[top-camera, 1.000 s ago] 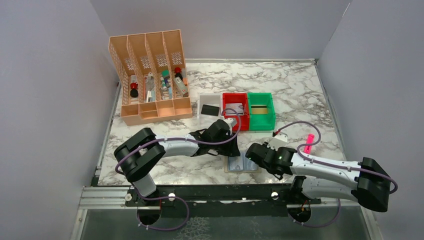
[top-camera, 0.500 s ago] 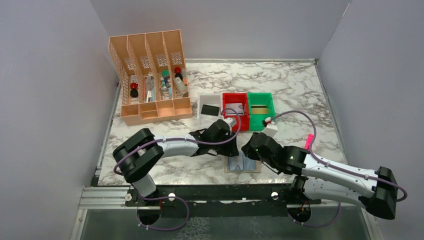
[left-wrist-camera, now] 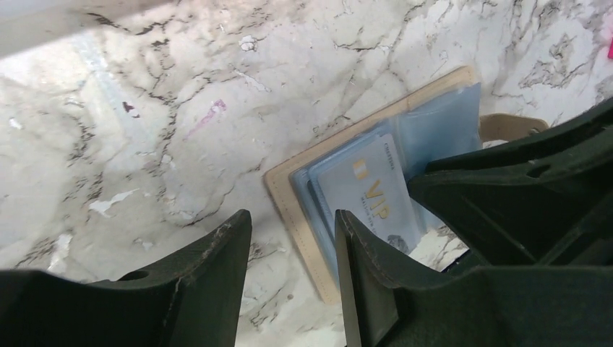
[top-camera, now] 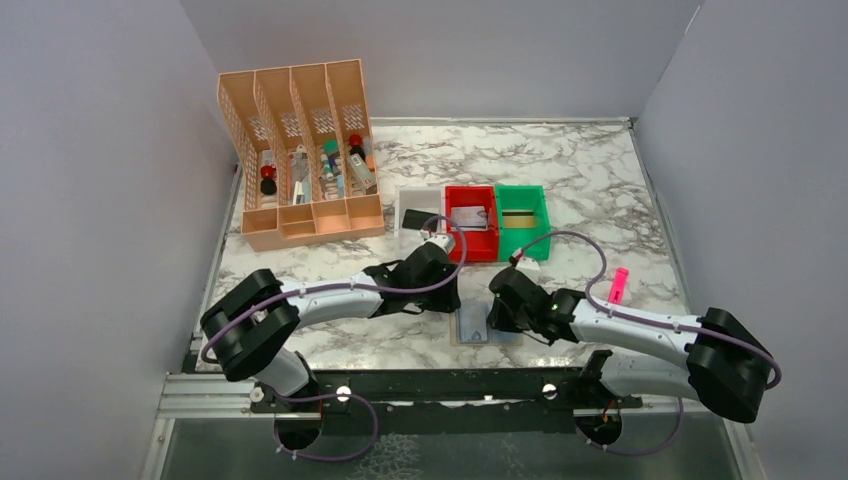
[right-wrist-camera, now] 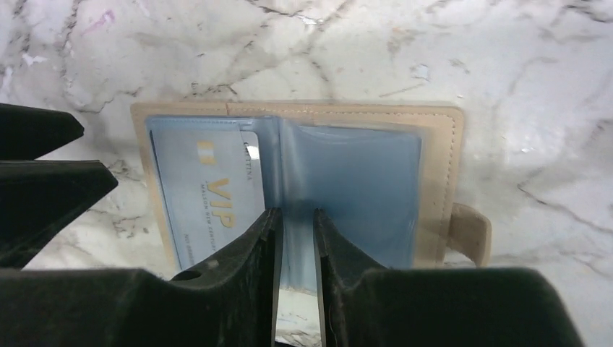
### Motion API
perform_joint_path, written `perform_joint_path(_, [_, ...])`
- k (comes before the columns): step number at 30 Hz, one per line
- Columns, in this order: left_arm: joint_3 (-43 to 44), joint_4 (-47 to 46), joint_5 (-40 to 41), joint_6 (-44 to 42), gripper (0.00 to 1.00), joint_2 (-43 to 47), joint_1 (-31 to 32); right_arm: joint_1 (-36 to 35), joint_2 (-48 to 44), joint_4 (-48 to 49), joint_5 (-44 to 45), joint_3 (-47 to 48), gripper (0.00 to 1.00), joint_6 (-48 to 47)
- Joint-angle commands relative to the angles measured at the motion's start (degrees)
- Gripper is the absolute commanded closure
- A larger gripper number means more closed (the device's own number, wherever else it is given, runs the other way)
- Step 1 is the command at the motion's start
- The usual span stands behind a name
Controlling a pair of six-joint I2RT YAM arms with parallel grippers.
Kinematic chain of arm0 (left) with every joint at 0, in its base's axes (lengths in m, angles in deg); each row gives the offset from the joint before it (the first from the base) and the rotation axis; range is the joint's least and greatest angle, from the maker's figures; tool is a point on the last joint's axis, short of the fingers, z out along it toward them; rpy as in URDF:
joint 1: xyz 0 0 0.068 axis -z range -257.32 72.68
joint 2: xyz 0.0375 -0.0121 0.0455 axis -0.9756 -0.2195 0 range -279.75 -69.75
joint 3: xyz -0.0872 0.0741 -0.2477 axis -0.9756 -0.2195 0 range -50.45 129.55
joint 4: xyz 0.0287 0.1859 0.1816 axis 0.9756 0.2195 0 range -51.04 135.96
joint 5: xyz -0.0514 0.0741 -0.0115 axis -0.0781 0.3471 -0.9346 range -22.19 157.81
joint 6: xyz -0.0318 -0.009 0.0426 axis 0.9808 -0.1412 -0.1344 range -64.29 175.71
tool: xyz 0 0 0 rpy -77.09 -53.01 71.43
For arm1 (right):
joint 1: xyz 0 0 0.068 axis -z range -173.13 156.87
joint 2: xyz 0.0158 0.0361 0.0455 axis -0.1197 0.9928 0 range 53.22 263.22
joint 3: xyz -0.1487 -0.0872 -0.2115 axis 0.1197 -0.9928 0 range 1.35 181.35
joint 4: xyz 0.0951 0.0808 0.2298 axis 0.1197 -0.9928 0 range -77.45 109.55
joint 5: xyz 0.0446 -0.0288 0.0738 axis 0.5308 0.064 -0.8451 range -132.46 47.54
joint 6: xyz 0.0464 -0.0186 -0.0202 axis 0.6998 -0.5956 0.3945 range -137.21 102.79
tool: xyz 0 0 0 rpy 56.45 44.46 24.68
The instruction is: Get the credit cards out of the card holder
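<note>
The card holder (top-camera: pixel 478 330) lies open near the table's front edge, with a tan border (right-wrist-camera: pixel 441 173) and blue-grey panels. One pale blue credit card (right-wrist-camera: pixel 206 195) marked VIP sits in its left pocket. My right gripper (right-wrist-camera: pixel 296 213) is over the middle fold, jaws a narrow gap apart with nothing clearly pinched. My left gripper (left-wrist-camera: pixel 290 217) stands open at the holder's left edge (left-wrist-camera: pixel 285 206), one finger over the VIP card (left-wrist-camera: pixel 369 191). A black card (top-camera: pixel 418 218) lies in the white bin, a silver-grey card (top-camera: pixel 469 217) in the red bin and a striped card (top-camera: pixel 518 218) in the green bin.
An orange slotted organizer (top-camera: pixel 300 150) with small items stands at the back left. The white bin (top-camera: pixel 405 198), red bin (top-camera: pixel 472 195) and green bin (top-camera: pixel 522 194) sit in a row behind the holder. A pink marker (top-camera: pixel 619 284) lies to the right.
My right gripper has swung left and come down over the holder's middle fold. The left gripper has shifted slightly left, to the holder's left edge.
</note>
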Motion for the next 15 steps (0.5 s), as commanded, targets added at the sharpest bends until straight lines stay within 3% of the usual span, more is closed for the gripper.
perform_joint_path(1, [-0.91, 1.9, 4.95, -0.06, 0.5, 4.45, 0.31, 2.91, 0.31, 9.4, -11.73, -1.87, 0.71, -7.45])
perform_joint_path(15, [-3.57, 5.89, 14.54, 2.94, 0.47, 12.48, -0.21, 3.87, 7.04, 22.12, -23.99, -1.45, 0.71, -4.84])
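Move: The VIP card, in the left pocket of the opened card holder, has its middle about 4 cm left of the right hand, level with it fore and aft and roughly 1 cm below. The holder's right pocket is centred some 3 cm to the right of that hand, equally low. The red bin stands about 20 cm ahead and 5 cm left of it. From the left hand, the card lies about 4 cm right, 3 cm back and 3 cm below. Leftward and almost level, the right hand sweeps about 5 cm with its fingertips down on the blue sleeve just right of the spine, dragging the holder along and shifting over it towards the VIP card's right edge. The wrist rolls and turns counter-clockwise as it goes; its narrow finger gap stays. The left hand, fingers still half open, backs off left and up, about 3 cm each way. ##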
